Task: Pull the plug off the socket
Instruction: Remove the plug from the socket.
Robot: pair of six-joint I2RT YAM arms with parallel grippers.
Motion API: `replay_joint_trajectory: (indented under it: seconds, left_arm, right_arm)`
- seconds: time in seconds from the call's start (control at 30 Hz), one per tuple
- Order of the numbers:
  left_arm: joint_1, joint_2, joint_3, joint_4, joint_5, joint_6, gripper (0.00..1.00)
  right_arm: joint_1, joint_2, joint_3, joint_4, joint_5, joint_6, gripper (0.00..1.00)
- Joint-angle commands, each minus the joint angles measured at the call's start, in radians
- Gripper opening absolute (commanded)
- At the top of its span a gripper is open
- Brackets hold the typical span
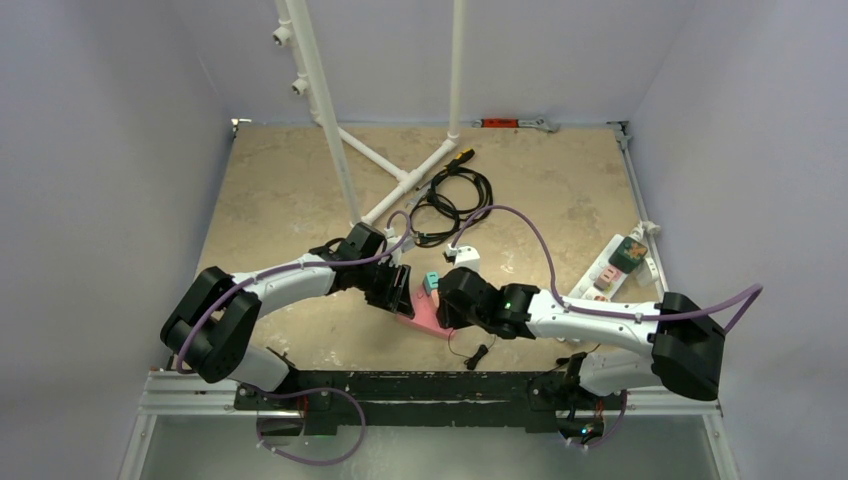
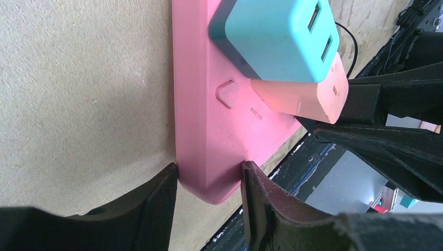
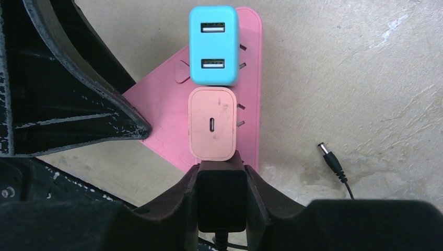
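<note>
The pink socket strip point(image 2: 203, 104) lies flat on the tan table, and my left gripper point(image 2: 209, 183) is shut on its near end, one finger on each long side. A teal USB charger point(image 3: 212, 47) and a peach charger point(image 3: 211, 125) stand plugged into it. Right in front of the peach charger sits a black plug point(image 3: 222, 201) with a thin cord, and my right gripper point(image 3: 222, 170) is shut on it, fingers pressed to both sides. The plug's prongs are hidden. In the top view the left gripper point(image 1: 400, 290) and right gripper point(image 1: 447, 300) meet over the pink socket strip point(image 1: 425, 318).
A black barrel connector point(image 3: 328, 154) on its cord lies right of the strip. A coil of black cable point(image 1: 450, 200) and a white pipe frame point(image 1: 400, 180) stand behind. A white power strip point(image 1: 610, 268) with a green adapter point(image 1: 628, 253) lies at the right. The table's near edge point(image 1: 420, 385) is close.
</note>
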Motion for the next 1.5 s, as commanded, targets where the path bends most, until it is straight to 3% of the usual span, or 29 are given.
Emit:
replay_joint_trajectory:
  seconds: [0.0, 0.5, 0.57, 0.73, 0.8, 1.0, 1.13, 1.3, 1.47]
  left_arm:
    - [0.004, 0.021, -0.004, -0.058, -0.122, 0.055, 0.00]
    - [0.004, 0.012, 0.011, -0.058, -0.112, 0.064, 0.00]
    - [0.005, -0.008, 0.019, -0.060, -0.100, 0.079, 0.11]
    - [0.011, -0.128, 0.027, -0.039, -0.120, 0.096, 0.66]
    - [0.014, -0.189, 0.030, -0.027, -0.139, 0.100, 0.76]
    - [0.015, -0.419, 0.020, 0.054, -0.182, 0.130, 0.82]
    - [0.014, -0.531, -0.027, 0.247, 0.032, 0.111, 0.81]
    - [0.005, -0.504, -0.063, 0.578, 0.284, -0.030, 0.80]
    - [-0.004, -0.431, -0.043, 0.644, 0.387, -0.048, 0.82]
  right_arm:
    - [-0.009, -0.013, 0.041, 0.012, 0.077, -0.003, 0.00]
    - [-0.006, -0.231, 0.092, -0.115, 0.119, -0.007, 0.00]
    - [-0.006, -0.254, 0.107, -0.117, 0.114, -0.012, 0.00]
    - [-0.015, -0.327, 0.126, -0.016, 0.098, -0.082, 0.00]
    - [-0.025, -0.346, 0.149, 0.009, 0.094, -0.113, 0.00]
    - [-0.047, -0.340, 0.258, 0.006, 0.118, -0.193, 0.00]
    - [-0.055, -0.347, 0.296, 0.064, 0.118, -0.222, 0.00]
    - [-0.058, -0.373, 0.306, 0.175, 0.138, -0.237, 0.00]
    - [-0.058, -0.395, 0.302, 0.242, 0.134, -0.225, 0.00]
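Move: The right hand already grips the black plug, which stands at the near end of the pink socket; that socket's middle is about 3 cm left of this hand, level fore-and-aft, 5 cm lower. The peach plug sits some 3 cm ahead and 1 cm left, the teal plug 6 cm ahead and 2 cm left, both about 2 cm lower. For the left hand, still pinching the socket's left corner, the socket's middle is about 4 cm right, level ahead and 1 cm down. Keep the left fingers clamped on the pink socket's corner while the right gripper, its grip unchanged, draws the black plug up off it. Carry on up about 25 cm, easing slightly forward and tipping the fingers up towards level. Once the plug is some 8 cm up, open the left fingers to free the corner and raise that hand about 20 cm, swinging its fingers up to point right. ##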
